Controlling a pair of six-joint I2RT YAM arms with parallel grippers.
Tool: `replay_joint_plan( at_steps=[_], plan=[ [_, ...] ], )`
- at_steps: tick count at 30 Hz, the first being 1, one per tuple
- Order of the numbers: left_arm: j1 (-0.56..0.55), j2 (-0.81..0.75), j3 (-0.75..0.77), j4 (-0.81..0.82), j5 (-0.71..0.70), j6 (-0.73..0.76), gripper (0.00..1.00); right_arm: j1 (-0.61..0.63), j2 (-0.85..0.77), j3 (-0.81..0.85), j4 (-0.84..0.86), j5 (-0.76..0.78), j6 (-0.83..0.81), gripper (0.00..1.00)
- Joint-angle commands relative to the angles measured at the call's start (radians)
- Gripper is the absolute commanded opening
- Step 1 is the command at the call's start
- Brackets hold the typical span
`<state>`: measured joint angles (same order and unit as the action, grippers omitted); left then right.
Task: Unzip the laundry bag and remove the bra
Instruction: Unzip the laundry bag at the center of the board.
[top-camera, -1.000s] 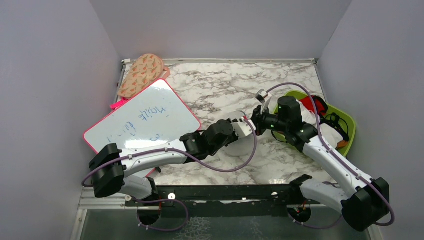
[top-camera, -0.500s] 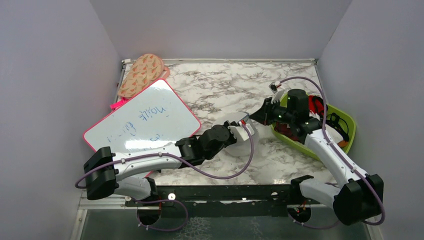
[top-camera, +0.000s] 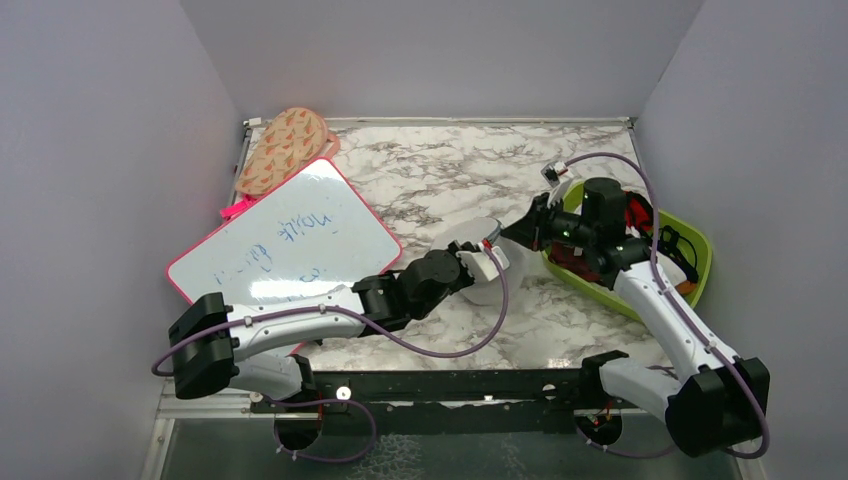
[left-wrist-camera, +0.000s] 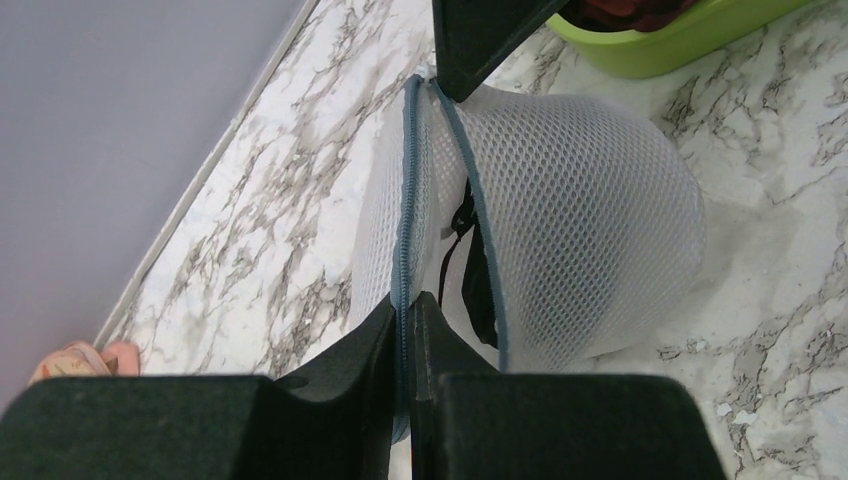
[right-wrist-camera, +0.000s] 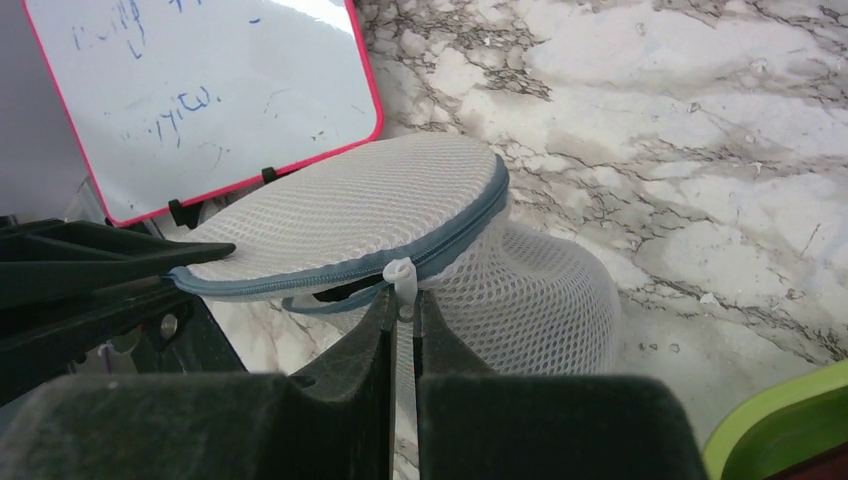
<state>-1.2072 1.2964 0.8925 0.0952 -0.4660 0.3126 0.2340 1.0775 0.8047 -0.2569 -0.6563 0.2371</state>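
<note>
The laundry bag (top-camera: 486, 290), a white mesh drum with a blue-grey zipper (left-wrist-camera: 405, 200), stands upright at mid-table. Its lid (right-wrist-camera: 370, 210) is partly unzipped, leaving a gap. Through that gap a bit of the black bra (left-wrist-camera: 484, 285) shows inside. My left gripper (left-wrist-camera: 406, 305) is shut on the zippered rim of the lid. My right gripper (right-wrist-camera: 402, 300) is shut on the white zipper pull (right-wrist-camera: 400, 272) at the opposite side. In the top view the left gripper (top-camera: 490, 255) and the right gripper (top-camera: 515, 232) meet over the bag.
A lime-green tray (top-camera: 706, 246) with dark red cloth and black cables sits right behind the right arm. A pink-framed whiteboard (top-camera: 290, 235) lies at the left, with a patterned mitt (top-camera: 285, 145) beyond it. Grey walls close in three sides.
The right gripper has drawn the zipper pull toward the tray, widening the gap under the lid. The left gripper closed on the rim. Little has moved in the last half second.
</note>
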Motion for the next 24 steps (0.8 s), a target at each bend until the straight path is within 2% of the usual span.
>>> replay_joint_plan(
  at_steps=[1,6,10,19,24],
  plan=[
    [-0.006,0.035,0.033,-0.027,-0.039,-0.016,0.01,0.024,-0.035,0.006,0.016,-0.043,-0.029,0.01],
    [-0.007,0.042,0.038,-0.039,-0.059,-0.021,0.30,0.041,-0.051,0.008,0.007,-0.028,-0.038,0.01],
    [-0.005,0.031,0.035,-0.030,-0.060,-0.029,0.39,0.062,-0.050,0.013,0.007,-0.023,-0.035,0.01],
    [-0.005,0.031,0.039,-0.031,-0.065,-0.039,0.41,0.166,-0.045,0.005,0.015,0.038,-0.012,0.01],
    [-0.005,0.032,0.038,-0.030,-0.067,-0.037,0.34,0.246,-0.046,0.003,0.016,0.087,0.002,0.01]
  ],
)
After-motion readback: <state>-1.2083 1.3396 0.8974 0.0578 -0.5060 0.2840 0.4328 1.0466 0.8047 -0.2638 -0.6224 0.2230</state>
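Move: The zip pull, pinched in the right gripper, lies some 5 cm ahead of the left gripper and 5 cm to its right, about level. From the right gripper, the zipper edge held by the left fingers is thus about 5 cm back and 5 cm left. The laundry bag's body hangs roughly 8 cm below the right gripper, 3 cm back and 1 cm left; the green basket's middle is about 30 cm right, 3 cm back and 15 cm below. Open the left gripper to a little under half and sink it about 2 cm so that the zipper edge is left loose between its fingers. Meanwhile keep the zip pull pinched in the right gripper and bring it left and back, some 6 cm along the zipper line towards the left fingertips, speeding up on the way and turning about 10 degrees counter-clockwise. ##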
